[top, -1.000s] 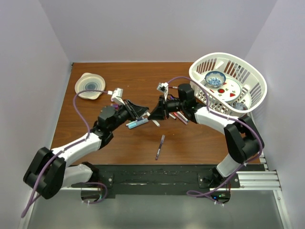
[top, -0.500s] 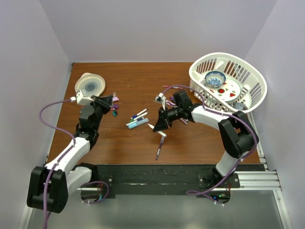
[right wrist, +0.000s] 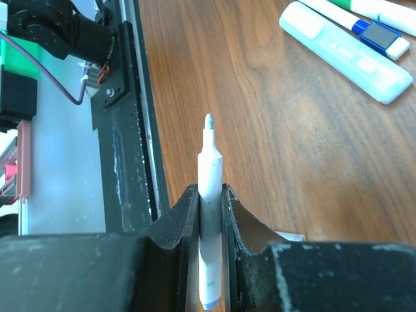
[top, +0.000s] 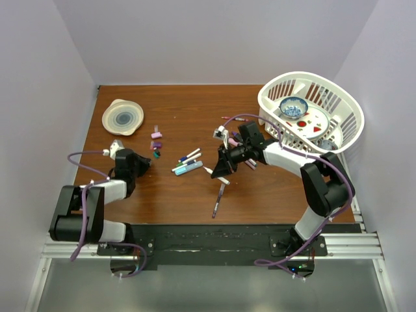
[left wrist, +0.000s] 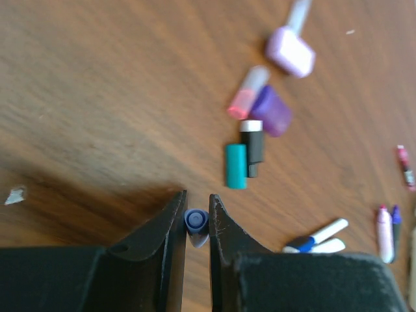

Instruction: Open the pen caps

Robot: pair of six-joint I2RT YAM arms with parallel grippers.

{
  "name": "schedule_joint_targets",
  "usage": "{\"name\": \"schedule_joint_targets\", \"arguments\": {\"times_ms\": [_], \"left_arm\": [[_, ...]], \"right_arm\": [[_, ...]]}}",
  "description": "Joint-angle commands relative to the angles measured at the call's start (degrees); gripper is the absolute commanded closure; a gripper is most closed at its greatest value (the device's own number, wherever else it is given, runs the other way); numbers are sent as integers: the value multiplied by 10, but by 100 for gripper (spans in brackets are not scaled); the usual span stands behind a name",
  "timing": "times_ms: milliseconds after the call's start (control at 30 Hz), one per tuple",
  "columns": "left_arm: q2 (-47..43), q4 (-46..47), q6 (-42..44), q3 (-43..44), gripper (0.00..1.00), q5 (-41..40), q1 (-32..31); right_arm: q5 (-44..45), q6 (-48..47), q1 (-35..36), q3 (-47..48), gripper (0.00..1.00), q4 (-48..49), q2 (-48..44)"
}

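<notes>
My left gripper (left wrist: 197, 207) is shut on a small blue pen cap (left wrist: 195, 220), held end-on just above the wood; from the top it sits at the table's left (top: 144, 162). Ahead of it lie loose pen caps: lilac (left wrist: 290, 52), pink (left wrist: 247, 97), purple (left wrist: 272, 112), black-and-white (left wrist: 252, 140) and teal (left wrist: 236, 166). My right gripper (right wrist: 210, 195) is shut on an uncapped white pen (right wrist: 210, 162), its tip pointing to the left; from the top it is mid-table (top: 220, 172). More pens (top: 188, 162) lie between the arms, and one pen (top: 218, 198) lies nearer the front.
A white basket (top: 351, 117) holding a bowl and a plate stands at the back right. A round pale dish (top: 123, 117) sits at the back left. A teal highlighter (right wrist: 348, 55) lies beyond my right fingers. The black rail (top: 214, 237) runs along the near edge.
My left arm has swung from the centre to the left and pulled back toward its base, carrying the blue cap. My right gripper has shifted slightly nearer with the white pen.
</notes>
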Motion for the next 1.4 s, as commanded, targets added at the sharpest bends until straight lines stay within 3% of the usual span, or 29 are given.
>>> {"name": "schedule_joint_targets", "arguments": {"times_ms": [0, 100, 233, 333, 467, 533, 667, 833, 1100, 1167, 1233, 1367], "left_arm": [[46, 43, -9, 35, 83, 0, 7], [85, 52, -13, 56, 75, 7, 10], [107, 54, -11, 78, 52, 11, 13], [100, 42, -8, 90, 41, 13, 17], [54, 22, 2, 86, 38, 4, 18], [6, 5, 13, 83, 37, -3, 18], [-97, -12, 62, 78, 30, 8, 18], [-207, -61, 126, 101, 13, 80, 18], [-233, -239, 315, 212, 9, 308, 17], [-247, -280, 349, 208, 8, 291, 6], [-276, -276, 357, 188, 7, 247, -16], [-283, -282, 367, 178, 7, 238, -18]], "right_arm": [[4, -13, -6, 23, 100, -6, -16], [5, -14, -11, 23, 100, -8, -17], [8, -17, -20, 23, 100, -10, -24], [6, -18, -33, 21, 100, -10, -27], [20, -25, -46, 18, 100, -12, -35], [54, -39, -48, 19, 100, -22, -44], [235, -56, -51, 22, 100, -28, -57], [360, -95, -53, 32, 100, -42, -54], [461, -153, -59, 60, 96, -69, -31], [465, -158, -60, 61, 94, -72, -24], [466, -162, -60, 67, 94, -80, -9], [478, -170, -64, 84, 92, -95, 23]]}}
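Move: The left hand, holding the blue cap just above the table, has the teal cap about 5 cm ahead and 2 cm right; the purple cap lies roughly 9 cm ahead, 4 cm right. From the right hand, gripping the uncapped pen, the opened pens lie some 11 cm ahead, 14 cm right and 8 cm below; the pink highlighter is about 20 cm ahead, 8 cm right, the light-blue highlighter 5 cm ahead, 14 cm left. Left eases forward, releases the blue cap, rises 20 cm; right carries its pen 17 cm forward-right towards opened pens. ##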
